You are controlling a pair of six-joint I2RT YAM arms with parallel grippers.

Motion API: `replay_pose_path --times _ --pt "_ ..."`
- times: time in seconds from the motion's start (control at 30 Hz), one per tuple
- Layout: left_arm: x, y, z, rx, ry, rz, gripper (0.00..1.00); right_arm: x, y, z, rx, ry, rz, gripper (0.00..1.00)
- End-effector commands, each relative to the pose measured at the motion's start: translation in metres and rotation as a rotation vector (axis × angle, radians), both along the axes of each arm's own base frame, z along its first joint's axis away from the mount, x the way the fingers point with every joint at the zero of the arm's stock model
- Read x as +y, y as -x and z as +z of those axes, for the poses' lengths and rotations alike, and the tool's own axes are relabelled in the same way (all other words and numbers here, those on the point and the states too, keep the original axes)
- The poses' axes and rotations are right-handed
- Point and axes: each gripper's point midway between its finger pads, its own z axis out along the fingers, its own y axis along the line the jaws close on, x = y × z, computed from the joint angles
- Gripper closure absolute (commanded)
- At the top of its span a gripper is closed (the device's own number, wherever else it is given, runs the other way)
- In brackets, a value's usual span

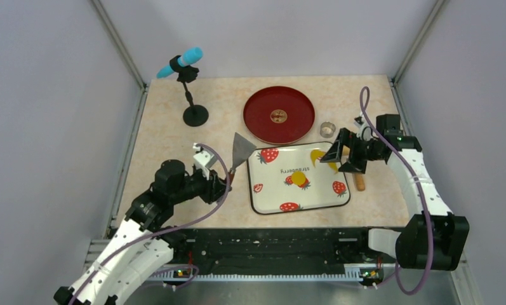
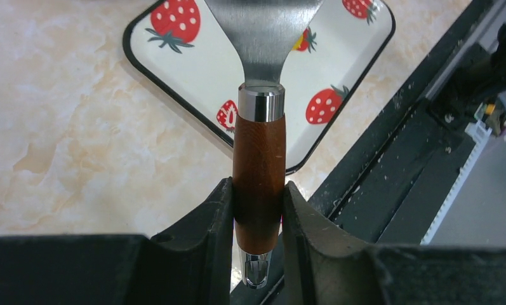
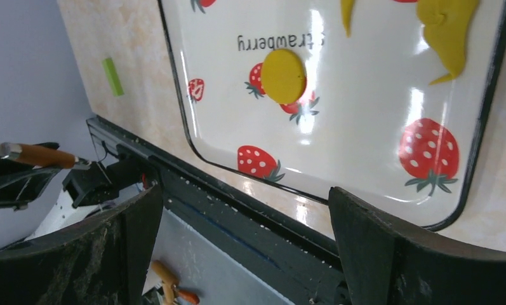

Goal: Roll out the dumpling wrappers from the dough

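Note:
A white strawberry-print tray (image 1: 269,197) lies at the table's middle. On it rests one round yellow dumpling wrapper (image 1: 296,180) (image 3: 283,76), and an irregular flattened patch of dough (image 1: 320,156) (image 3: 447,32) sits at its far right corner. My left gripper (image 1: 221,182) (image 2: 258,203) is shut on the brown wooden handle of a metal scraper (image 2: 258,159), whose blade (image 1: 242,149) points over the tray's left edge. My right gripper (image 1: 344,154) (image 3: 244,210) hangs open above the tray's right edge, beside the dough patch, with nothing between its fingers.
A red plate (image 1: 279,114) and a small metal ring (image 1: 327,129) sit behind the tray. A tan wooden roller (image 1: 360,183) lies right of the tray, partly under my right arm. A blue microphone on a stand (image 1: 188,86) stands at the back left.

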Motion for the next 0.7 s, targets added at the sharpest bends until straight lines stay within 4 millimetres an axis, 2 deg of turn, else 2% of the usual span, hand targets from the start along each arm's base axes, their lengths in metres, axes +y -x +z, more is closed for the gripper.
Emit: replay_pose_path --times 0.0,0.07,0.17,0.33,0.43,0.5,0.67 --pt "-0.018 0.004 0.011 -0.071 -0.034 -0.189 1.0 0.027 -0.008 0.032 -0.103 -0.101 0.103 0.01" --pt "-0.023 0.001 0.005 -0.055 -0.061 -0.23 1.0 0.051 0.001 0.036 -0.094 -0.152 0.189 0.01" --pt "-0.033 -0.004 -0.003 -0.015 -0.087 -0.265 1.0 0.073 0.005 0.044 -0.105 -0.195 0.253 0.01" --pt "-0.049 -0.006 -0.021 0.036 -0.165 -0.339 1.0 0.105 0.004 0.076 -0.144 -0.374 0.31 0.01" --pt "-0.055 -0.005 -0.033 0.061 -0.205 -0.355 1.0 0.122 0.005 0.087 -0.158 -0.412 0.35 0.01" --pt "-0.059 -0.002 -0.039 0.072 -0.234 -0.37 1.0 0.134 0.005 0.084 -0.146 -0.391 0.364 0.01" --pt "-0.07 0.003 -0.041 0.06 -0.271 -0.388 1.0 0.16 0.007 0.059 -0.092 -0.339 0.394 0.01"
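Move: The left hand already grips the wooden handle of the spatula, blade up; the spatula's middle is about 3 cm ahead of that hand, 2 cm right and 4 cm above. The dough wrapper on the tray lies some 12 cm ahead of it, 25 cm right and 17 cm below. From the empty right hand the spatula is about 34 cm left, 3 cm back and 7 cm above; the wrapper 4 cm ahead and 13 cm left, the dough scrap 13 cm ahead and 2 cm left, both 14 cm below. Still pinching the handle, the left hand sinks about 7 cm and carries the spatula some 5 cm right, fingers tipping down and turning clockwise as the blade swings towards the right hand. The right hand, fingers wide and empty, sweeps about 14 cm left towards the spatula while rising 5 to 6 cm, turning counter-clockwise and lifting its fingertips. ##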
